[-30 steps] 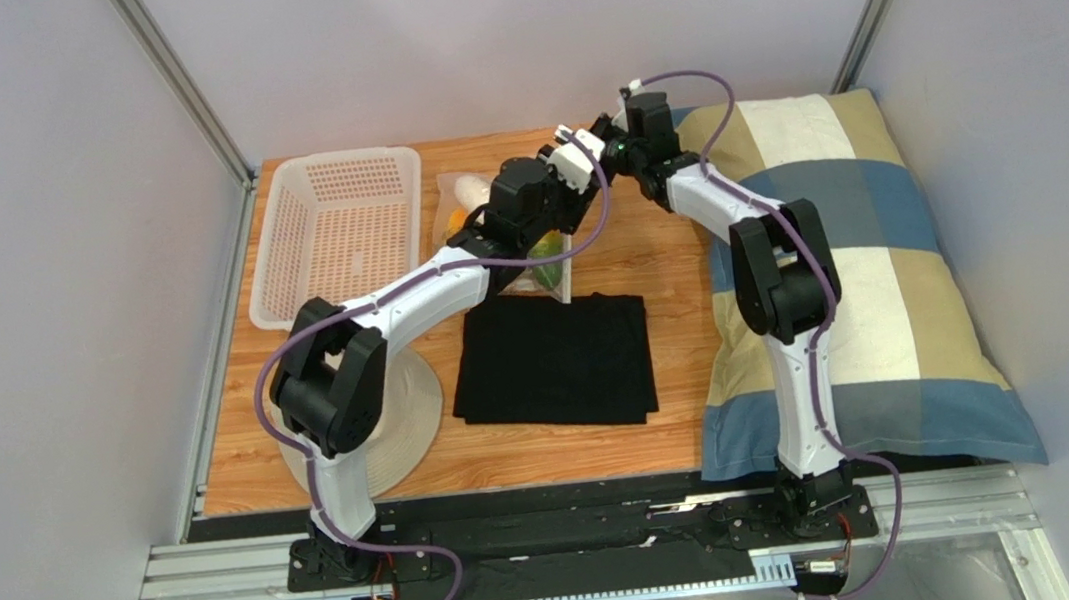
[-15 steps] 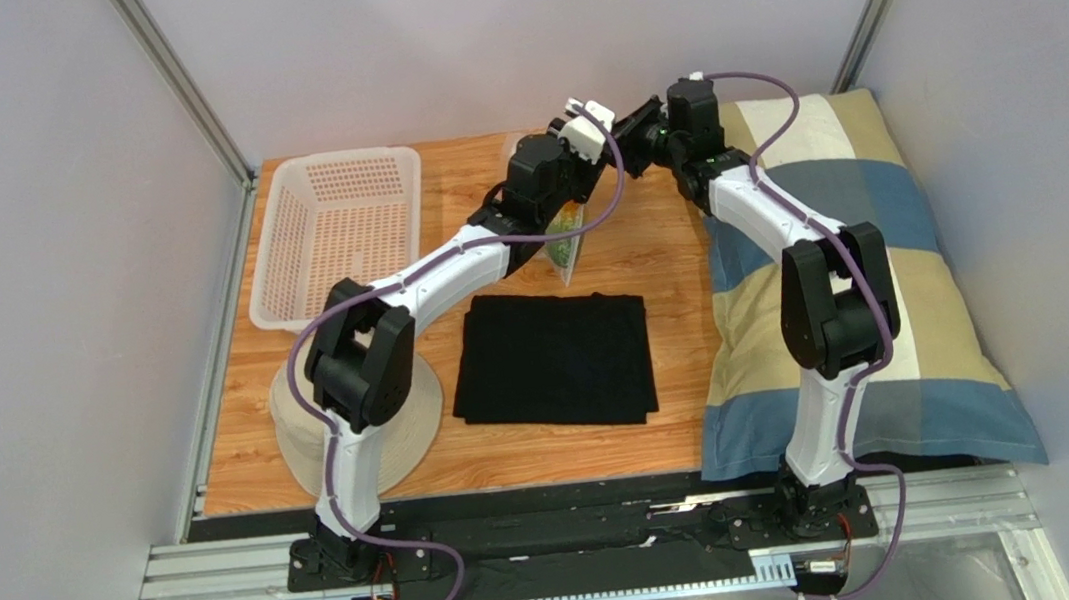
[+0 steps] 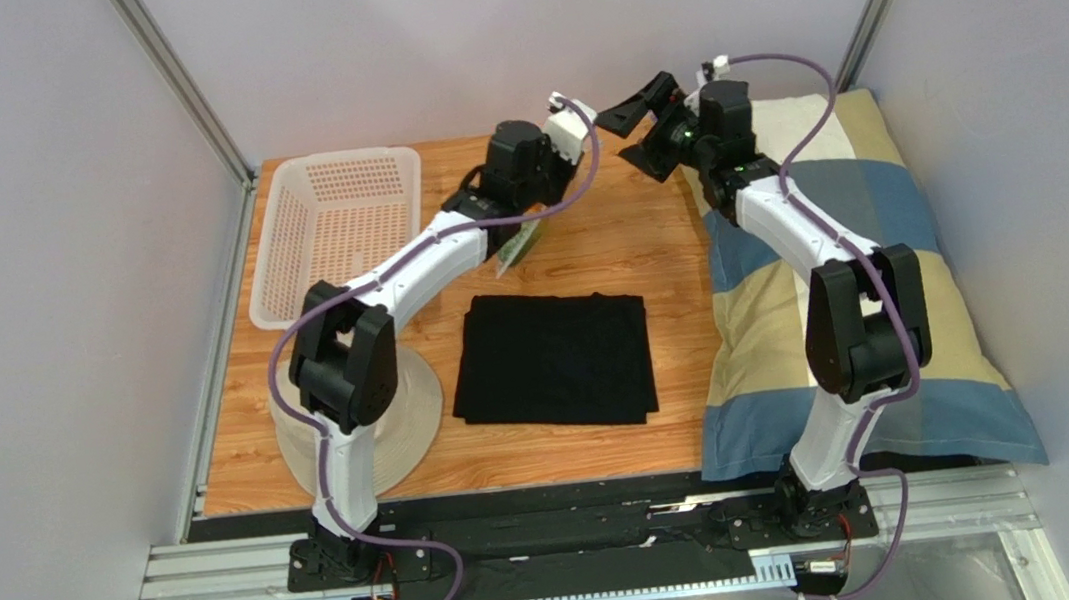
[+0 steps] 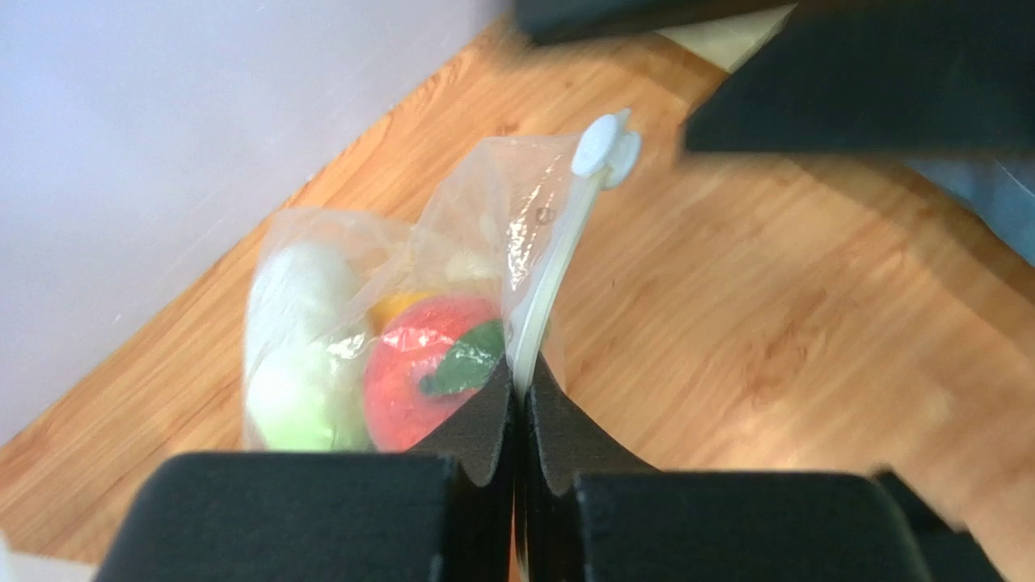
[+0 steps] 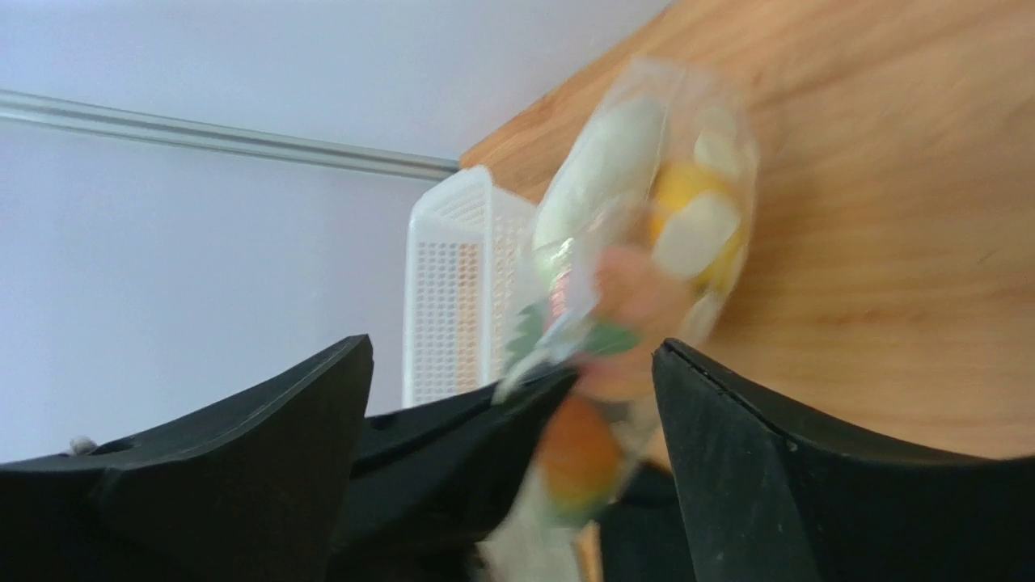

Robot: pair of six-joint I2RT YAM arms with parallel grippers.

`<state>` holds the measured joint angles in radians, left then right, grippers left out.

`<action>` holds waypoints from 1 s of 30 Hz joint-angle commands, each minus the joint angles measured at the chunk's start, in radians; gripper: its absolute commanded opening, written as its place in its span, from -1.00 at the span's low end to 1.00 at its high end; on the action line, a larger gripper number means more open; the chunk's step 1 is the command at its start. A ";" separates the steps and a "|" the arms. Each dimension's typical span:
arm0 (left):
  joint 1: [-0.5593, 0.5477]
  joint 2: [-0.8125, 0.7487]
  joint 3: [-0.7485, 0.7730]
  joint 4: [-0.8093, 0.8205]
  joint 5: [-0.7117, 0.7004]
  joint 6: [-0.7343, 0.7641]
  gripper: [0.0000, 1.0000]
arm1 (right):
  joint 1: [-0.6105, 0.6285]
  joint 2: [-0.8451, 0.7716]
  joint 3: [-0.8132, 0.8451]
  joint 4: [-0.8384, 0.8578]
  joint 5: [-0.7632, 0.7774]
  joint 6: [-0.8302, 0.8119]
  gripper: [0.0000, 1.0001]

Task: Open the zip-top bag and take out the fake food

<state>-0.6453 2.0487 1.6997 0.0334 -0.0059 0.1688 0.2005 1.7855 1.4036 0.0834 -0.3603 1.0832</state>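
Note:
The zip-top bag (image 4: 522, 230) hangs floppy above the wooden table, and my left gripper (image 4: 520, 394) is shut on its zip edge. A white slider (image 4: 605, 143) sits at the far end of that zip. The fake food (image 4: 419, 364) is inside the bag: a red fruit with a green leaf, a pale white-green piece and some yellow. From above, the bag (image 3: 517, 249) dangles below the left gripper (image 3: 521, 208) at the back centre of the table. My right gripper (image 3: 632, 131) stands open just to its right, holding nothing. In the right wrist view the bag (image 5: 656, 194) is blurred beyond the open right gripper (image 5: 513, 349).
A white perforated basket (image 3: 337, 232) stands at the back left. A folded black cloth (image 3: 555, 358) lies mid-table in front of the bag. A checked pillow (image 3: 841, 280) covers the right side. A beige brimmed hat lies near the left arm.
The right gripper has let go and opened, drawing back to the right. The left gripper has closed on the bag's zip edge and shifted left with it.

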 commanded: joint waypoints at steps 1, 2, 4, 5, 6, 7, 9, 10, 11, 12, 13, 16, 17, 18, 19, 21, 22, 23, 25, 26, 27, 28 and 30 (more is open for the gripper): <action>0.090 -0.110 0.132 -0.239 0.249 -0.043 -1.00 | -0.061 -0.048 0.052 0.023 -0.145 -0.415 0.83; 0.105 -0.108 0.149 -0.265 0.280 -0.067 -1.00 | -0.061 -0.035 0.093 -0.015 -0.167 -0.493 0.84; 0.157 -0.102 0.210 -0.351 0.410 -0.094 -1.00 | -0.062 -0.031 0.100 -0.048 -0.247 -0.666 0.83; 0.177 -0.088 0.234 -0.381 0.469 -0.119 -1.00 | -0.062 -0.038 0.083 -0.012 -0.288 -0.715 0.83; 0.194 -0.076 0.264 -0.447 0.521 -0.132 -1.00 | -0.061 -0.052 0.011 0.045 -0.325 -0.747 0.83; 0.222 -0.062 0.335 -0.484 0.593 -0.141 -1.00 | -0.062 -0.063 -0.018 0.131 -0.383 -0.814 0.82; 0.239 -0.016 0.402 -0.582 0.648 -0.143 -1.00 | -0.058 -0.083 -0.104 0.262 -0.458 -0.862 0.82; 0.249 -0.004 0.455 -0.608 0.725 -0.137 -1.00 | -0.055 -0.086 -0.132 0.327 -0.518 -0.874 0.83; 0.254 0.008 0.463 -0.621 0.765 -0.129 -1.00 | -0.053 -0.084 -0.159 0.388 -0.538 -0.867 0.84; 0.257 0.008 0.463 -0.628 0.800 -0.126 -1.00 | -0.047 -0.062 -0.175 0.491 -0.577 -0.861 0.84; 0.257 0.008 0.460 -0.635 0.828 -0.117 -1.00 | -0.049 -0.040 -0.169 0.525 -0.585 -0.850 0.84; 0.257 -0.001 0.445 -0.661 0.857 -0.091 -1.00 | -0.049 0.032 -0.127 0.617 -0.623 -0.789 0.81; 0.257 -0.004 0.440 -0.662 0.862 -0.086 -1.00 | -0.049 0.041 -0.123 0.640 -0.624 -0.766 0.81; 0.257 -0.002 0.442 -0.674 0.873 -0.080 -1.00 | -0.049 0.051 -0.120 0.695 -0.646 -0.747 0.81; 0.257 0.001 0.439 -0.681 0.901 -0.072 -1.00 | -0.047 0.063 -0.114 0.723 -0.654 -0.731 0.81; 0.257 0.005 0.439 -0.682 0.925 -0.075 -1.00 | -0.049 0.071 -0.104 0.745 -0.666 -0.717 0.81; 0.257 0.008 0.439 -0.682 0.941 -0.075 -1.00 | -0.047 0.077 -0.094 0.743 -0.690 -0.718 0.80; 0.257 0.007 0.439 -0.679 0.945 -0.078 -1.00 | -0.047 0.089 -0.092 0.740 -0.700 -0.723 0.79; 0.257 0.008 0.445 -0.672 0.958 -0.081 -1.00 | -0.046 0.103 -0.089 0.754 -0.715 -0.724 0.75; 0.256 0.011 0.449 -0.672 0.963 -0.083 -1.00 | -0.046 0.120 -0.077 0.762 -0.723 -0.717 0.72; 0.256 0.013 0.456 -0.675 0.962 -0.084 -1.00 | -0.046 0.127 -0.072 0.797 -0.736 -0.683 0.71; 0.257 0.021 0.460 -0.679 0.963 -0.081 -1.00 | -0.042 0.133 -0.069 0.823 -0.743 -0.663 0.67; 0.257 0.027 0.469 -0.695 0.968 -0.077 -1.00 | -0.032 0.150 -0.048 0.857 -0.769 -0.637 0.55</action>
<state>-0.3893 2.0724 2.1235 -0.6647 0.8936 0.0708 0.1558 1.9064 1.2949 0.7837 -1.0607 0.3939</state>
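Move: Just beyond the left fingers, which already pinch the bag's zip edge, the white zip slider sticks out about 5 cm ahead and 2 cm right, nearly level with them. From that hand the bag's filled body hangs some 9 cm below, 6 cm left and 2 cm back; the basket is about 34 cm left, 4 cm back; the black cloth 25 cm back, 6 cm left, both far below. For the right hand the slider lies about 4 cm ahead, 3 cm left, 4 cm lower. Lifting the pinched bag first up and to the left, then drawing it back, the left hand ends about 7 cm higher and nearer the bases, its closed fingers swung clockwise to point right. The right hand dips right, then comes back and left about 5 cm, swinging and rolling until its wide-open fingers point left and straddle the slider end; no grip yet. ##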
